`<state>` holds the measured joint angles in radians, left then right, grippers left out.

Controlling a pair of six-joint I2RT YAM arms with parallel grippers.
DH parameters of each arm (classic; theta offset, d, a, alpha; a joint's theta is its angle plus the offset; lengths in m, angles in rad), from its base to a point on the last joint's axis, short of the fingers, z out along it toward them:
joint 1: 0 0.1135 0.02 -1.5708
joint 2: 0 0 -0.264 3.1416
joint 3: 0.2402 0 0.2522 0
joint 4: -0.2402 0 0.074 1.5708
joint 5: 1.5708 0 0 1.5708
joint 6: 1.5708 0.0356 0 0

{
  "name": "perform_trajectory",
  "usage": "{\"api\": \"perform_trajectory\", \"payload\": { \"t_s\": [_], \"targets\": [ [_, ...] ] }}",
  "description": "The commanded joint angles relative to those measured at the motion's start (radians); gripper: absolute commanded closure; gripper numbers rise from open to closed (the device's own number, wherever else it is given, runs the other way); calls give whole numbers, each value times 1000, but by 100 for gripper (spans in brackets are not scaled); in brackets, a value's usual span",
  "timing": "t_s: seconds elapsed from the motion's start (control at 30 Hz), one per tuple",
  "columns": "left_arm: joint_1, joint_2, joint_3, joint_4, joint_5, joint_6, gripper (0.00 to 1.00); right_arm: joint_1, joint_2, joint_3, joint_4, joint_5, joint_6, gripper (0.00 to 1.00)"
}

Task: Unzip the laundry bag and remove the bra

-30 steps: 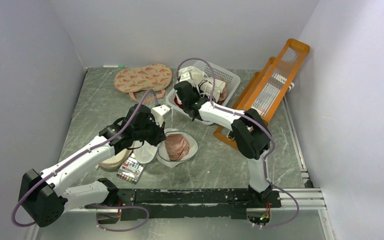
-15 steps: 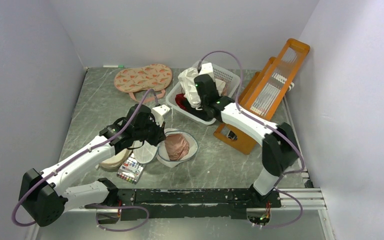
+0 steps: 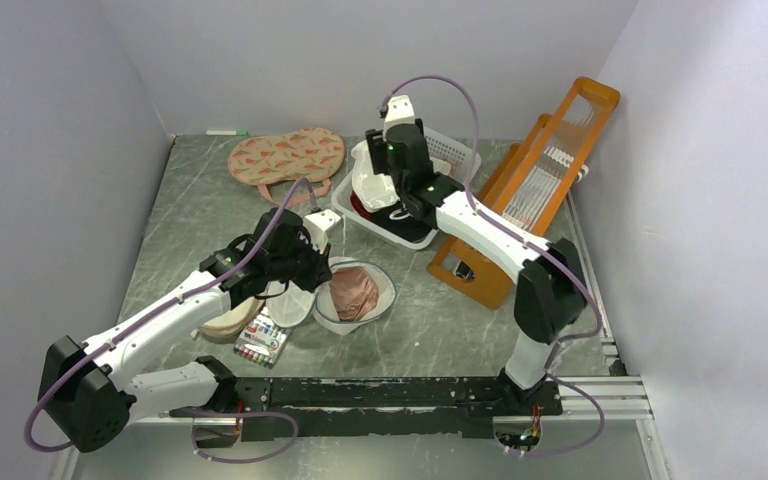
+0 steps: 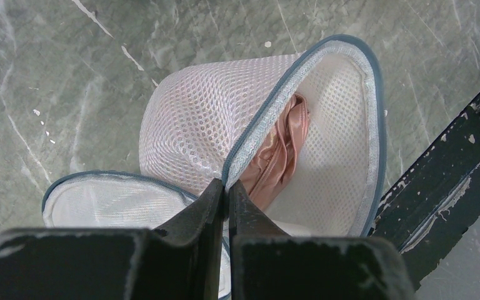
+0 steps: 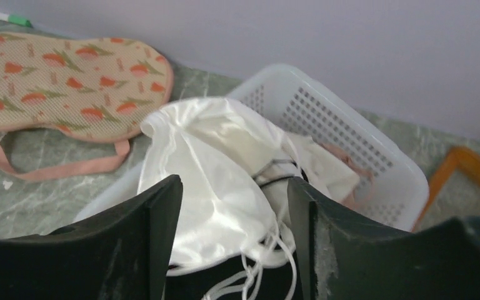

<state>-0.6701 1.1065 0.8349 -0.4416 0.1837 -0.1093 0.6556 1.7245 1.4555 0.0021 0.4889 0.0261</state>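
The laundry bag (image 3: pixel 381 291) lies unzipped mid-table, a round white mesh clam with a blue-grey zipper rim (image 4: pixel 300 75). One half stands tilted up and the other half (image 4: pixel 106 201) lies flat beside it. The dusty-pink bra (image 3: pixel 353 293) sits bunched inside, its folds (image 4: pixel 281 156) showing through the opening. My left gripper (image 3: pixel 315 268) is shut on the bag's rim, pinching it at the fingertips (image 4: pixel 227 185). My right gripper (image 3: pixel 388 178) hovers over the white basket, open (image 5: pixel 234 187), with a white satin garment (image 5: pixel 206 169) lying loose below and between its fingers.
The white perforated basket (image 3: pixel 460 160) at the back holds white, black and red garments. A tulip-print sleep mask lies back left, an orange wooden frame (image 3: pixel 550 150) leans at the right. A beige hoop (image 3: pixel 225 322) and a marker box (image 3: pixel 260 342) sit by the left arm.
My right gripper lifted a white garment from the basket, then opened and let it drop back while rising. The left gripper and bag have not moved.
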Motion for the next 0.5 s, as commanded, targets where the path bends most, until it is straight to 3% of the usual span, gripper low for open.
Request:
{"api": "perform_trajectory", "payload": {
  "t_s": [0.0, 0.1, 0.23, 0.37, 0.47],
  "targets": [
    [4, -9, 16, 22, -10, -1, 85, -4, 128, 118, 126, -92, -31, 34],
    [2, -17, 11, 27, -7, -2, 84, -4, 262, 250, 131, -121, -52, 19],
    [1, -15, 11, 31, -13, 0, 84, -5, 486, 525, 3, -93, -80, 4],
    [0, -5, 16, 23, -15, -1, 85, -12, 607, 655, -124, -30, -100, 4],
    [0, -12, 16, 22, -18, 1, 85, -16, 564, 547, -121, 10, -76, 9]
  ]
}}
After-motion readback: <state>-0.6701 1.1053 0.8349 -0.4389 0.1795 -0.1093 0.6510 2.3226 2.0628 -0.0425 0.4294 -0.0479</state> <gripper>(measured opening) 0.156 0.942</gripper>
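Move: The right hand, empty and over half open, hovers roughly above the grey basket's middle, about 22 cm over it. The white garment draped across the basket's left rim has its middle about 4 cm ahead, 6 cm left and 16 cm below. The black garment is about 6 cm back, 2 cm left, and the patterned pad about 28 cm left, 6 cm ahead. From the left hand, the white garment is some 26 cm ahead and 12 cm right, slightly below. The right hand heads for the far-left end of the white garment on the basket rim, sweeping about 11 cm forward and 9 cm left, then dropping ever faster, some 7 cm in all. Its fingers spread to almost fully open on the way and stay wide; no contact with the cloth can be made out. The left hand stays put, still pinching the laundry bag's zip edge. ##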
